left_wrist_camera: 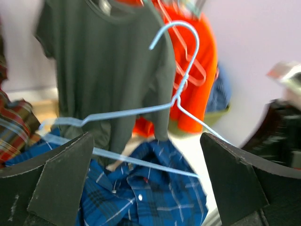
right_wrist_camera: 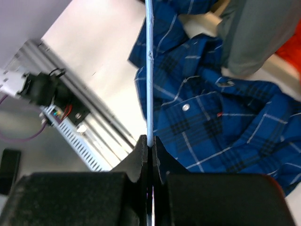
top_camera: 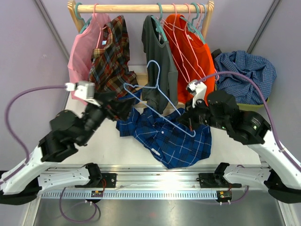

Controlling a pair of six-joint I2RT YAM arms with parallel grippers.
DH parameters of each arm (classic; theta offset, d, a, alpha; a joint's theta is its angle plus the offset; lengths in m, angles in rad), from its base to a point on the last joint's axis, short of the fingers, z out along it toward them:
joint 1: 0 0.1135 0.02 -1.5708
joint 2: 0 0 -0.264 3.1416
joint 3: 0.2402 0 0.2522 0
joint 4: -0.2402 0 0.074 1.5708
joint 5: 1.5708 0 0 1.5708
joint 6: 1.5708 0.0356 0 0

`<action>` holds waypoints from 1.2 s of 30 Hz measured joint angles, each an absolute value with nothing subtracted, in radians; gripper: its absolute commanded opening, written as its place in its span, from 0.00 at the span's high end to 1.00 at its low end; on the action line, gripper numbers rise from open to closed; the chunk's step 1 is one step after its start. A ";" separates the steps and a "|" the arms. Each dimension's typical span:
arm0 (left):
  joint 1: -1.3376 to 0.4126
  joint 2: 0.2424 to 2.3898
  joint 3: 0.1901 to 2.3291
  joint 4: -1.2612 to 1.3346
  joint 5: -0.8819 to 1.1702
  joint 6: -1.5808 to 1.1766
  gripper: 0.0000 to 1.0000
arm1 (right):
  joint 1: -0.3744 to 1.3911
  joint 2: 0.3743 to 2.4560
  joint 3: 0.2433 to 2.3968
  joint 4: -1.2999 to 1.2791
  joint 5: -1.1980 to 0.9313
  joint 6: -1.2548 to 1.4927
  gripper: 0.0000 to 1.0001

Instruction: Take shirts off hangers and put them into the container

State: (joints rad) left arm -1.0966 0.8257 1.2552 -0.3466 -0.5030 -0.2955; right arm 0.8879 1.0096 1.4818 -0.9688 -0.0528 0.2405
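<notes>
A pale blue hanger (top_camera: 160, 92) hangs bare above the table, its right shoulder wire (right_wrist_camera: 149, 70) pinched by my shut right gripper (right_wrist_camera: 149, 140) near the hanger's right corner (top_camera: 190, 123). The dark blue plaid shirt (top_camera: 164, 136) lies crumpled on the table below it, off the hanger. My left gripper (top_camera: 123, 107) stands wide open beside the hanger's left end, holding nothing; in the left wrist view the hanger (left_wrist_camera: 181, 94) and the blue shirt (left_wrist_camera: 141, 188) lie ahead of its fingers (left_wrist_camera: 61, 179). The olive container (top_camera: 251, 107) at the back right holds another blue checked shirt (top_camera: 244, 75).
On the wooden rail (top_camera: 141, 8) hang a pink shirt (top_camera: 82, 54), a red-brown plaid shirt (top_camera: 110, 56), a dark grey shirt (top_camera: 157, 66) and an orange shirt (top_camera: 190, 52), with several bare hangers (top_camera: 197, 16). The metal base rail (top_camera: 150, 181) runs along the near edge.
</notes>
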 measured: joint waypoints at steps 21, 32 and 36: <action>-1.098 0.628 1.016 -0.471 -0.607 -0.444 0.01 | 0.888 1.612 1.938 -0.685 0.406 0.167 1.00; -1.098 0.595 0.955 -0.489 -0.614 -0.492 0.01 | 0.882 1.756 2.171 -0.651 0.500 0.128 1.00; -1.098 0.587 0.955 -0.503 -0.614 -0.501 0.01 | 0.847 1.821 2.279 -0.656 0.508 0.137 1.00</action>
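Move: The right hand grips the empty blue hanger by its bottom bar; the rail gap it is taken to lies about 36 cm ahead, 15 left and 22 above. The grey shirt hangs some 28 cm ahead and 8 left, the plaid shirt 28 ahead and 29 left, the blue shirt lies 7 ahead, 6 left and 30 below. From the left hand the gap is some 32 cm ahead, 2 right, 12 up. Right hand carries the pinched hanger 23 cm forward, left and up towards the rail; open left sinks 11 cm. ##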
